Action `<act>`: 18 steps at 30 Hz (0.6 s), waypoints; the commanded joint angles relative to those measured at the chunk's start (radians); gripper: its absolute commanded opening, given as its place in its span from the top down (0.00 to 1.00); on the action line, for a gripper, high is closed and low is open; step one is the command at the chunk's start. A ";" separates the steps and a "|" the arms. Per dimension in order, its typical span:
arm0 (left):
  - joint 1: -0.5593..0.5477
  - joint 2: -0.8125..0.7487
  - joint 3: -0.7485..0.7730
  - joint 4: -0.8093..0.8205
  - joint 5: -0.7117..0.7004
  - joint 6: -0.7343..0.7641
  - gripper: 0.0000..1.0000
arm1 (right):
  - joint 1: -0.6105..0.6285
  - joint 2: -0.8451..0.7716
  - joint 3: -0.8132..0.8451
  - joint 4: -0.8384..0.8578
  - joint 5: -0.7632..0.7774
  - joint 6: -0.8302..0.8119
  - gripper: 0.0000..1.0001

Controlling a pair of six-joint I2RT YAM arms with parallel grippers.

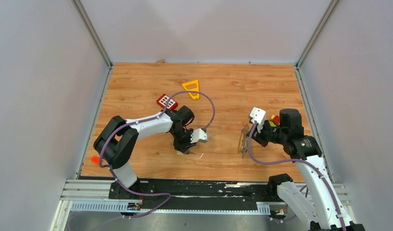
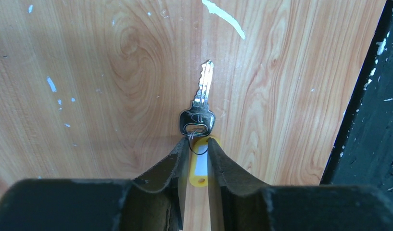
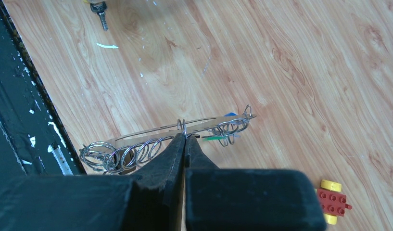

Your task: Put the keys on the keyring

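A silver key (image 2: 198,118) lies flat on the wood, its blade pointing away from me, and a thin wire loop ties it to a yellow tag (image 2: 199,169). My left gripper (image 2: 198,142) is down over the tag, its fingers still slightly open around the wire loop. In the top view that gripper (image 1: 187,150) is low at the table's front middle. My right gripper (image 3: 185,135) is shut on a small ring of the grey keyring (image 3: 151,131), held edge-on above the table (image 1: 243,139). Several wire rings hang along it, with blue (image 3: 230,114) and green (image 3: 211,137) tags near its far end.
A yellow triangular frame (image 1: 191,88) and a red brick (image 1: 167,101) lie behind the left arm. An orange block (image 1: 95,159) sits at the front left edge. A red-and-yellow brick (image 3: 333,201) lies near the right arm. A black rail (image 1: 184,187) borders the near edge.
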 commanded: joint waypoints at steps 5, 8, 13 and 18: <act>0.003 -0.003 0.005 -0.034 0.031 -0.014 0.81 | -0.001 -0.014 0.004 0.022 -0.025 -0.010 1.00; 0.003 -0.008 0.012 -0.037 0.035 -0.015 0.87 | -0.001 -0.014 0.004 0.022 -0.025 -0.009 1.00; 0.003 -0.016 0.025 -0.055 0.055 -0.012 0.96 | -0.001 -0.012 0.003 0.024 -0.023 -0.009 1.00; 0.002 -0.034 0.025 -0.066 0.075 -0.001 1.00 | -0.002 -0.010 0.002 0.026 -0.021 -0.010 1.00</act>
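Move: The wire loop joining the silver key to the yellow tag stands right between the left fingertips, about 1 cm below the hand point. The key lies flat, its middle about 3 cm to the right and 2 cm down; the tag lies some 2 cm to the left, level fore and aft. A white mark on the table is about 7 cm to the right and 1 cm back. From the right hand the loop is roughly 25 cm left, level fore and aft, 17 cm down. The wire loop between the key and the yellow tag gets pinched as the left fingers close from about a third open to shut on it. As they close, the left hand draws slowly back towards the base by about 1 cm, low over the table, dragging the loop and the key's head along, with hardly any turn of the wrist. ##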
